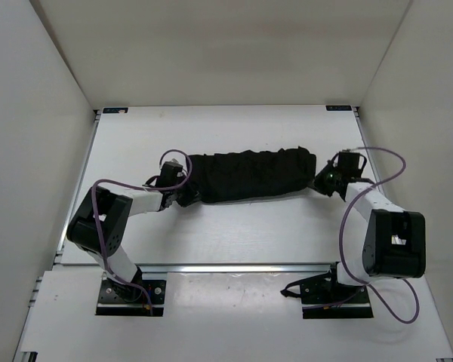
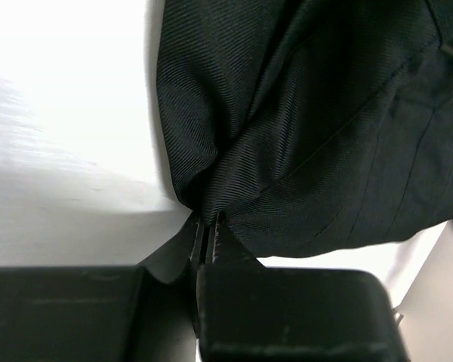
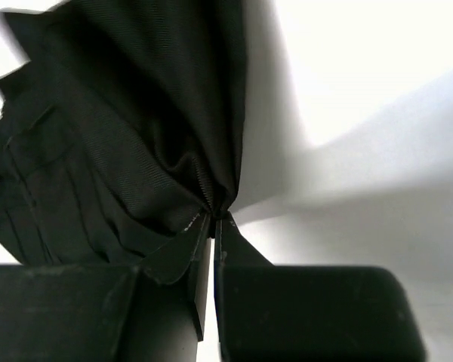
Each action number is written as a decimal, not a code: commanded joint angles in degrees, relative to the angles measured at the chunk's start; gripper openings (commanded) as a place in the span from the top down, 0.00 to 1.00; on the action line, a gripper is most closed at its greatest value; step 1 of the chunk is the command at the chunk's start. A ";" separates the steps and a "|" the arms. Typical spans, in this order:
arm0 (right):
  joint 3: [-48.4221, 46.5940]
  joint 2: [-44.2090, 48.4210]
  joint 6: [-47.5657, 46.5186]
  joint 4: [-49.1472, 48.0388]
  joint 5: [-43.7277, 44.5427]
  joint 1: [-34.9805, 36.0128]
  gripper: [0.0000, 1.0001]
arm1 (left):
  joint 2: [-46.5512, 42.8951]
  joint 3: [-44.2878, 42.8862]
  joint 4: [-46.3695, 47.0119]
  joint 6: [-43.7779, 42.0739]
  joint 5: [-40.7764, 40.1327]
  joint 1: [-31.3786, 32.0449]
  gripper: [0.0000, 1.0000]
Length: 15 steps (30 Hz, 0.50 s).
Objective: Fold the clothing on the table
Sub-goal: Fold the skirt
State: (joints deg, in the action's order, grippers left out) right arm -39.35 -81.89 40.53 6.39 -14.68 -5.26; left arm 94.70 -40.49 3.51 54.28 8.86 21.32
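Note:
The clothing (image 1: 251,175), black pleated fabric, lies as a long band across the middle of the white table (image 1: 234,234). My left gripper (image 1: 187,194) is at its left end, shut on a pinch of the clothing (image 2: 302,121); the left gripper (image 2: 206,224) has fabric bunched between its tips. At the right end my right gripper (image 1: 322,181) is likewise shut on the clothing (image 3: 113,143). In the right wrist view the cloth gathers into the right gripper (image 3: 214,216).
White walls stand on the left, right and back of the table. A silver rail (image 1: 234,267) runs along the near edge, with both arm bases in front of it. Purple cables (image 1: 385,162) loop from each arm.

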 commanded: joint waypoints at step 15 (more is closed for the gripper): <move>-40.00 -16.44 -23.31 9.87 -0.35 36.10 1.00 | 0.32 1.81 3.87 3.28 1.06 2.24 1.00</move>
State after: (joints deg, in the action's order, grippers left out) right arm -75.46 -95.26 17.96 16.23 -13.19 27.83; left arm 95.39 -40.03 6.02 56.95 8.88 23.42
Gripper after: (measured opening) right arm 0.009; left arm 0.100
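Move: The right hand already holds the skirt's right end, a few centimetres up. The middle of the skirt lies about 19 cm to its left, 5 cm farther out and 5 cm lower, and the skirt's left end about 36 cm left, 5 cm out and 5 cm down. The left gripper, shut on the near left corner, is some 35 cm left, 2 cm back and 4 cm lower; from that left hand the skirt's middle lies about 17 cm right and 7 cm ahead. Keeping its pinch on the skirt's right end, the right hand sweeps it about 22 cm left over the skirt towards the left half, first lifting some 13 cm and reaching about 6 cm forward, then travelling mostly sideways and starting to sink at the very end, while the wrist swings about 45 degrees counter-clockwise and the fingers tilt up from the table. Low at the near left corner, the left hand keeps its pinch as an anchor and eases only about 1.5 cm to the right. ##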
